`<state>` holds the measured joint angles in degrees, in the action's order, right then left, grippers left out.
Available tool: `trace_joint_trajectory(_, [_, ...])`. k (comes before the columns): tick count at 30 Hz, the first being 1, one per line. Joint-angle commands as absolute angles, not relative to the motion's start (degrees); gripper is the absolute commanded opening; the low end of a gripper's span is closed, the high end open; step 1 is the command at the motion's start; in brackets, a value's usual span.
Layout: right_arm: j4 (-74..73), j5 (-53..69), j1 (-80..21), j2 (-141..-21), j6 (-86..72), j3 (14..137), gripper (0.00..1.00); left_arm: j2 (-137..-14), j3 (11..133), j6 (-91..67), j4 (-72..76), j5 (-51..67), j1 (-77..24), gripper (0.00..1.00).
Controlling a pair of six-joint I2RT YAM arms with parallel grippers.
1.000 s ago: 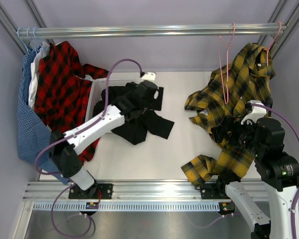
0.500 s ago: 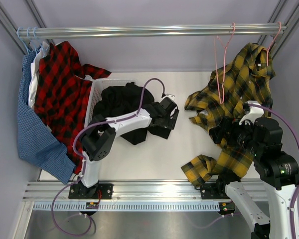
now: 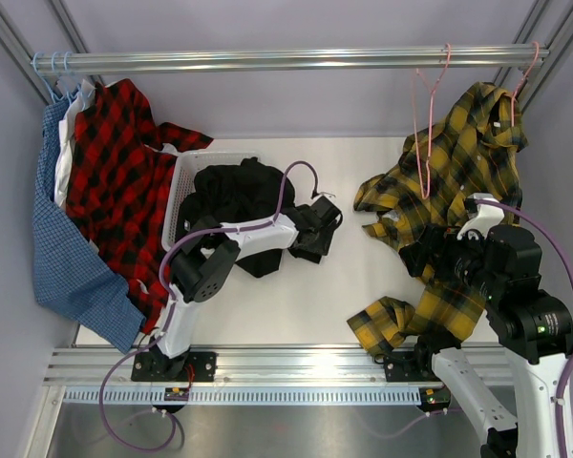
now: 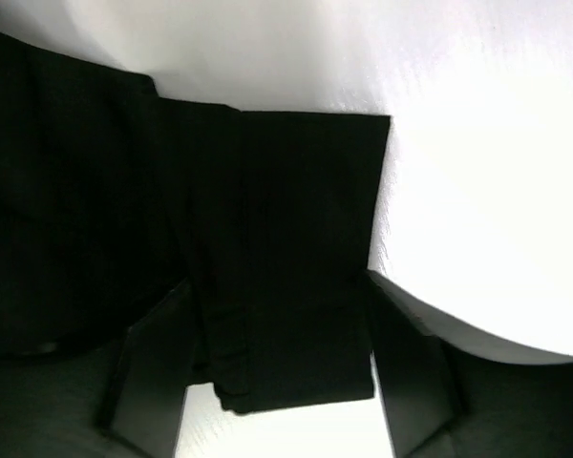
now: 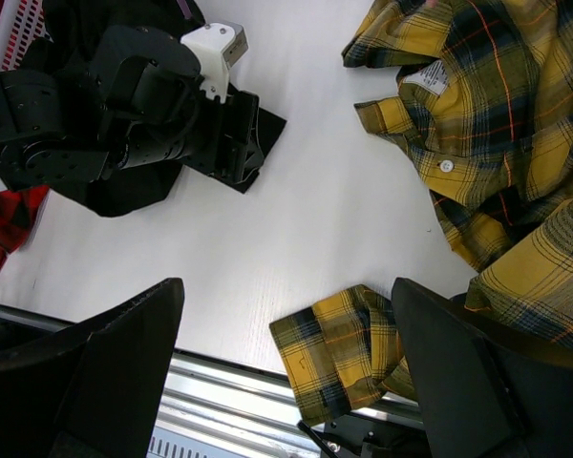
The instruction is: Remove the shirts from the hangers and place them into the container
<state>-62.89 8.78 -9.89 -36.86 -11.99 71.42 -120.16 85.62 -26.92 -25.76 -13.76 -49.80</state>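
Observation:
The black shirt [image 3: 231, 191] lies heaped in the white container [image 3: 183, 181], with one sleeve [image 4: 286, 239] trailing out onto the table. My left gripper [image 3: 317, 224] [image 4: 277, 281] is low over that sleeve's end, open, a finger on each side of the cloth. The yellow-and-black plaid shirt [image 3: 477, 143] [image 5: 516, 114] hangs from a pink hanger [image 3: 527, 67] at the far right, its lower part and cuff [image 5: 339, 343] resting on the table. A second pink hanger [image 3: 426, 124] hangs bare. My right gripper [image 3: 425, 256] [image 5: 286, 286] hovers open above the table beside the plaid cuff, holding nothing.
A red-and-black plaid shirt [image 3: 115, 162] and a blue checked shirt [image 3: 62, 248] hang from light blue hangers [image 3: 53, 69] at the left end of the metal rail [image 3: 286, 60]. An aluminium frame [image 3: 286, 367] runs along the near table edge.
My left gripper swung right from above the container down to the black sleeve on the table, and its jaws narrowed around the cloth. The bare pink hanger swayed slightly. The right arm stayed still.

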Motion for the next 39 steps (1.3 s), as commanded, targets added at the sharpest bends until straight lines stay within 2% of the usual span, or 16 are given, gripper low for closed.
trace_joint_trajectory(1, [-62.6,10.5,-9.8,-36.5,-12.1,71.5,0.99,-121.2,83.8,-28.3,-24.1,-12.9,-49.7,0.59])
trace_joint_trajectory(2, [-62.6,10.5,-9.7,-36.3,-12.0,71.5,0.99,-121.2,83.5,-28.4,-24.0,-13.6,-49.7,0.43])
trace_joint_trajectory(4, [-62.6,10.5,-9.8,-36.4,-12.0,71.5,0.99,-120.9,82.9,-28.3,-24.2,-14.3,-49.7,0.26])
trace_joint_trajectory(5, [-62.7,10.5,-9.7,-36.3,-12.0,71.5,1.0,-120.6,82.7,-28.2,-24.3,-14.8,-49.7,0.12])
trace_joint_trajectory(7, [-62.8,10.5,-9.8,-36.1,-12.0,71.6,1.0,-118.4,82.4,-27.6,-24.9,-15.4,-49.7,0.01])
trace_joint_trajectory(14, [-63.6,10.4,-9.8,-36.0,-11.7,72.2,0.99,-104.8,88.3,-23.2,-34.5,-27.5,-48.1,0.0])
trace_joint_trajectory(21, [-63.5,10.5,-9.7,-36.2,-11.8,73.2,0.99,-92.7,95.0,-19.4,-45.8,-39.0,-39.8,0.0])
trace_joint_trajectory(27, [-63.1,10.9,-9.8,-36.3,-12.0,73.6,1.0,-87.0,87.7,-19.2,-47.3,-40.0,-28.3,0.0])
trace_joint_trajectory(33, [-62.7,11.3,-9.8,-36.5,-12.3,73.0,0.99,-90.0,79.0,-18.9,-39.8,-33.3,-19.7,0.0])
trace_joint_trajectory(39, [-62.5,12.4,-9.7,-36.7,-12.9,72.7,1.0,-103.8,78.7,-19.2,-35.6,-28.2,-17.4,0.01])
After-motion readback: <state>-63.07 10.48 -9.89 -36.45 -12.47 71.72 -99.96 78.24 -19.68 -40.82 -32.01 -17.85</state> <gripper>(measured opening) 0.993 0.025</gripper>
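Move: The black shirt's cuff lies between the open left fingers, straight below the hand point by about 1 cm. From the left hand, the shirt's bunched bulk is some 17 cm left, 7 ahead and 4 up. The container's middle is roughly 24 cm left, 8 ahead and 3 up. The yellow plaid sleeve end is 15 cm right and 18 back, level in height. From the right hand, the cuff is about 15 cm ahead, 24 left and 30 below. Shut the left gripper fully to pinch the black cuff off the table, then swing it about 31 cm left towards the container, arching up some 28 cm and slightly forward on the way. Past the top, lower it over the container's left part, turning the hand counter-clockwise about 35 degrees and keeping the cloth pinched. ##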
